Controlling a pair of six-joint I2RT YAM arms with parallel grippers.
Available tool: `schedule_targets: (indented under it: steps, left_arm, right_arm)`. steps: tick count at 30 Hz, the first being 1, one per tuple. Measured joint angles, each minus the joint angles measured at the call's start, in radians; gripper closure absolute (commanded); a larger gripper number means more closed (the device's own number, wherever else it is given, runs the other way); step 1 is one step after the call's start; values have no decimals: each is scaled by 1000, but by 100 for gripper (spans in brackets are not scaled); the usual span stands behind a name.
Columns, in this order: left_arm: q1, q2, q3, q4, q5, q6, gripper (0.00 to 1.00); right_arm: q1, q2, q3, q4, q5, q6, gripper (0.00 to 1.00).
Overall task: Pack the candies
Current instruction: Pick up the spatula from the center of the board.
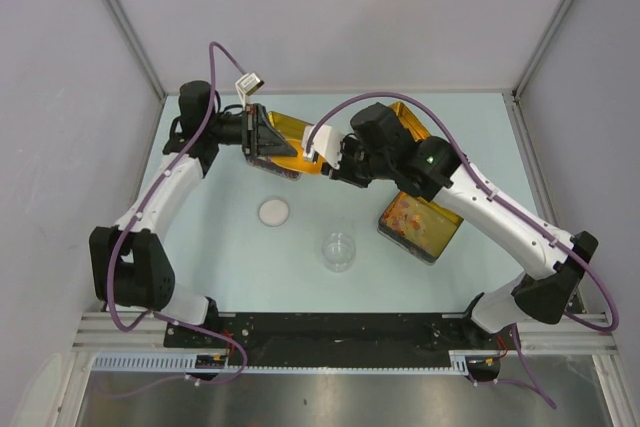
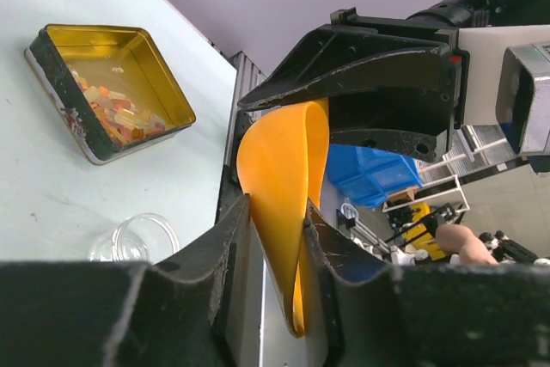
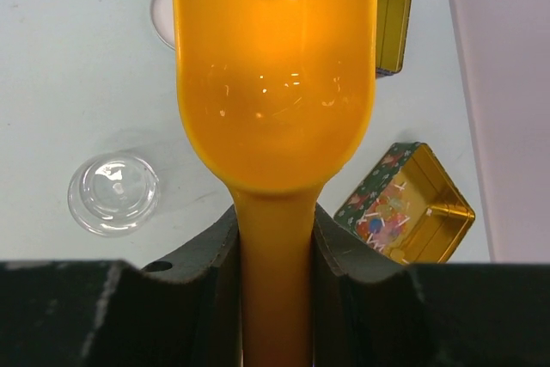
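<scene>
The candies (image 1: 410, 213) lie heaped in a gold tin (image 1: 436, 239) with a patterned green outside, right of centre; they also show in the left wrist view as candies (image 2: 116, 114) and in the right wrist view as candies (image 3: 387, 217). An orange scoop (image 1: 291, 158) hangs in the air at the back. My right gripper (image 1: 326, 160) is shut on its handle (image 3: 275, 255); the bowl (image 3: 275, 75) looks empty. My left gripper (image 2: 277, 212) is closing on the bowl's curved wall (image 2: 279, 161) from the other side.
A clear round jar (image 1: 338, 250) stands near the front centre, with a white lid (image 1: 273, 212) to its left. Two more gold tins sit at the back: one (image 1: 284, 128) under the left gripper, one (image 1: 410, 119) behind the right arm. Grey walls close in the table.
</scene>
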Motion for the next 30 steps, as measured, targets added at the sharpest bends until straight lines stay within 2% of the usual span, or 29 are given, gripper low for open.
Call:
schedule_targets:
  steps: [2, 4, 6, 8, 9, 10, 11, 12, 16, 25, 29, 30]
  left_arm:
    - [-2, 1, 0, 3, 0, 0, 88]
    - [-4, 4, 0, 4, 0, 5, 100]
    - [-5, 8, 0, -5, 0, 17, 100]
    - [-6, 10, 0, -29, -1, 38, 100]
    - [-7, 10, 1, -51, -5, 57, 100]
    - [-8, 10, 2, -77, -8, 77, 100]
    - [-9, 11, 2, -100, -10, 95, 100]
    - [-11, 13, 2, -125, -12, 107, 100]
    - [-22, 21, -5, -152, -8, 111, 100]
    - [-24, 11, -109, 77, -8, -76, 100]
    - [-24, -9, -126, 151, -12, -135, 100]
    - [-24, -13, -129, 162, -13, -144, 100]
  right_arm:
    - [2, 1, 8, -11, 8, -5, 96]
    - [4, 4, 16, -22, 14, -8, 93]
    - [9, 10, 25, -34, 23, -9, 87]
    - [16, 13, 30, -45, 30, -10, 68]
    - [19, 13, 30, -49, 35, -10, 55]
    - [21, 14, 30, -54, 38, -10, 25]
    - [23, 14, 30, -55, 42, -14, 16]
    - [24, 14, 33, -47, 43, -11, 13]
    - [19, 4, 54, -29, 26, -21, 11]
    - [-119, -64, 53, -35, -210, 30, 6]
    - [-113, -89, 29, -10, -219, 39, 8]
    - [-109, -92, 22, -1, -215, 40, 12]
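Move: The orange spatula is still held at its neck by the right hand, whose fingers sit practically at its middle. From the left hand that middle is about 8 cm right, 2 cm back and 2 cm lower, with the scoop tip already between the left fingers. Some 28 cm below the left hand, the white lid lies 8 cm left and level, the glass cup 7 cm right and 9 cm back, and the sprinkle tin 7 cm left and 19 cm ahead. Down by about 2 cm, tipping slightly, goes the left hand while its part-open fingers close nearly shut to pinch the scoop's tip. The right hand first holds still on the neck, then spreads its fingers wide, lets go of the handle and rises some 4.5 cm, with a small shift to its right and about 10 degrees of tilt. ##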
